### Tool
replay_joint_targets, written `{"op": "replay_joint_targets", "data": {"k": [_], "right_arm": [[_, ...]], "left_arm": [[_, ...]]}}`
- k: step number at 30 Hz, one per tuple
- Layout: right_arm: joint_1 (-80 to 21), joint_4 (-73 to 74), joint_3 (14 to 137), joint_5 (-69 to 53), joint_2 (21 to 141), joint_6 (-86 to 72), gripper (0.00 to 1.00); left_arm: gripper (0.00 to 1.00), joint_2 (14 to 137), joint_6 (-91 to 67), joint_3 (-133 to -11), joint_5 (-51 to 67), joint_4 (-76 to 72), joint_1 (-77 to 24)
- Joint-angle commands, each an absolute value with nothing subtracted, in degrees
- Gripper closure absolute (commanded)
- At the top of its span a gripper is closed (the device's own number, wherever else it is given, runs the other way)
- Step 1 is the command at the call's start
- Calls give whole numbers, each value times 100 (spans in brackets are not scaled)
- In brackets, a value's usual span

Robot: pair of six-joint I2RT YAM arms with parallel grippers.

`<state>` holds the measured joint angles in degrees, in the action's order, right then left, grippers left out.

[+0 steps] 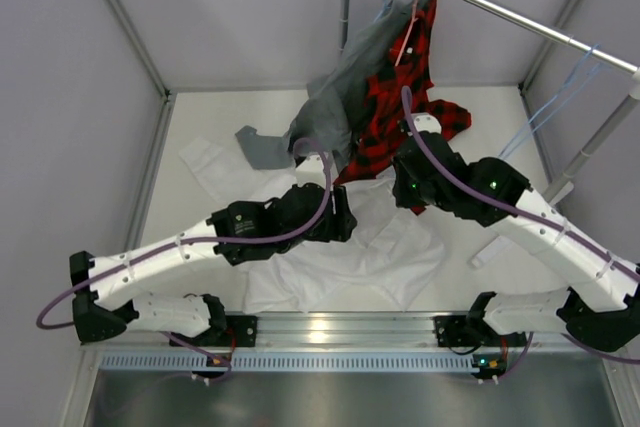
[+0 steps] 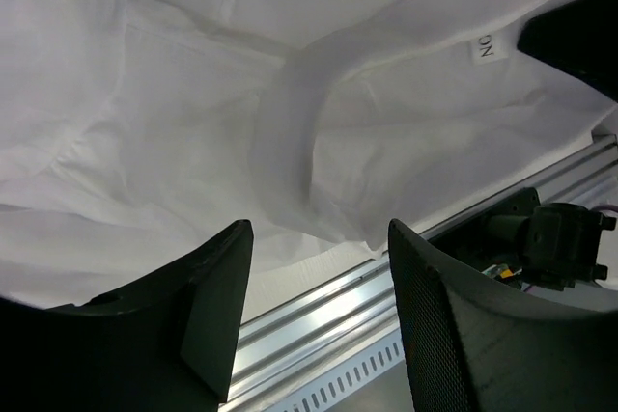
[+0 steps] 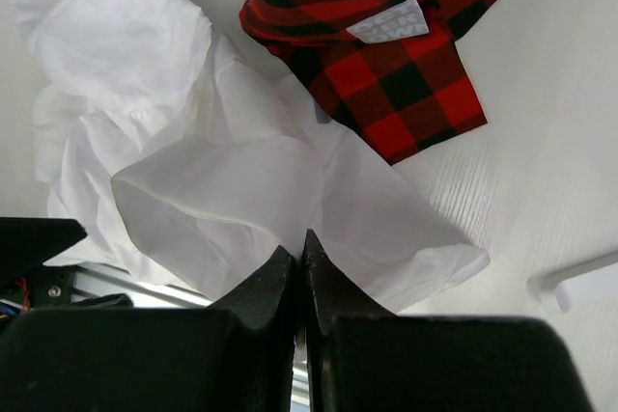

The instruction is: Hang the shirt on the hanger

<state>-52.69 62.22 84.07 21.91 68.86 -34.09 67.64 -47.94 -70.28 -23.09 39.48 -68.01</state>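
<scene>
The white shirt lies wrinkled across the table's near middle. It fills the left wrist view, where its neck label shows, and it also shows in the right wrist view. My right gripper is shut, with a fold of the shirt pinched at its tips. My left gripper is open and empty high above the shirt's middle. An empty light-blue hanger hangs on the rail at the far right, away from both grippers.
A red-and-black plaid shirt on a pink hanger and a grey garment hang from the rail and drape onto the table. A white bar lies at the right. The metal rail edge runs along the front.
</scene>
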Motion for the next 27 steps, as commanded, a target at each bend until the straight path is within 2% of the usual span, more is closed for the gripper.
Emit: {"op": "replay_joint_targets", "data": {"k": [1, 4, 7, 8, 9, 10, 11, 16, 17, 18, 19, 20, 22, 24, 25, 27], "right_arm": [[-5194, 6311, 8841, 2320, 6952, -3516, 100], [-5194, 6302, 8973, 2259, 6987, -3516, 100], [-5194, 6302, 9000, 2250, 7022, -3507, 100], [-5194, 6310, 8991, 2241, 7040, -3498, 100], [-5194, 6311, 8974, 2241, 7040, -3498, 100], [-5194, 6311, 8930, 2241, 7066, -3515, 100], [-5194, 6311, 8904, 2241, 7058, -3533, 100], [-5045, 6319, 8745, 2102, 6961, -3560, 100], [-5019, 6319, 8745, 2014, 6935, -3533, 98], [-5001, 6285, 8771, 1717, 6900, -3394, 88], [-5001, 6267, 8806, 1566, 6804, -3366, 55], [-5001, 6319, 8885, 1451, 6751, -3340, 38], [-4983, 6599, 9358, 1563, 6732, -3427, 21], [-4896, 7433, 10312, 1801, 6916, -3489, 16], [-4878, 7697, 10649, 1984, 7143, -3515, 8], [-4878, 8415, 11700, 2170, 7364, -3620, 5]], "left_arm": [[38, 6934, -5212, -6935, -2593, 4017, -6838], [37, 7206, -5273, -6856, -2558, 3850, -6829], [43, 7400, -5300, -6794, -2487, 3535, -6812], [58, 7487, -5309, -6785, -2496, 3472, -6803], [64, 7532, -5309, -6820, -2505, 3437, -6803], [66, 7576, -5300, -6846, -2522, 3428, -6794], [75, 7672, -5274, -6873, -2540, 3436, -6785], [98, 7656, -5238, -6829, -2443, 3471, -6724], [100, 7560, -5273, -6838, -2461, 3707, -6715], [100, 7506, -5343, -6890, -2452, 3883, -6671], [100, 7445, -5361, -6934, -2417, 4085, -6636], [100, 7314, -5405, -7004, -2400, 4444, -6610], [100, 7085, -5362, -6988, -2093, 4631, -6426], [100, 6962, -5247, -6873, -1829, 4711, -6223], [100, 6874, -5204, -6838, -1602, 4720, -6170], [100, 6812, -5133, -6751, -1442, 4728, -6065]]}}
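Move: The white shirt's hanging open edge lies almost straight below the open left hand, some 7 cm down, 1 cm ahead and 2 cm to its right. The closed right gripper holding the shirt up is about 12 cm right and 4 cm ahead of the left hand; from the right hand that hanging edge is roughly 10 cm left, 3 cm back and 9 cm lower. The plaid shirt's near cuff lies some 15 cm ahead and 12 cm right of the left hand, about 22 cm below. Downward about 6.5 cm and slightly right, the left hand sinks to the white shirt's hanging edge, shutting its fingers as it goes and pinching the cloth, then carries it left and a little up. Meanwhile the right hand stays nearly in place with its hold; once the left has closed, it opens wide, lets go and rises fast, about 6 cm clear of the shirt. ##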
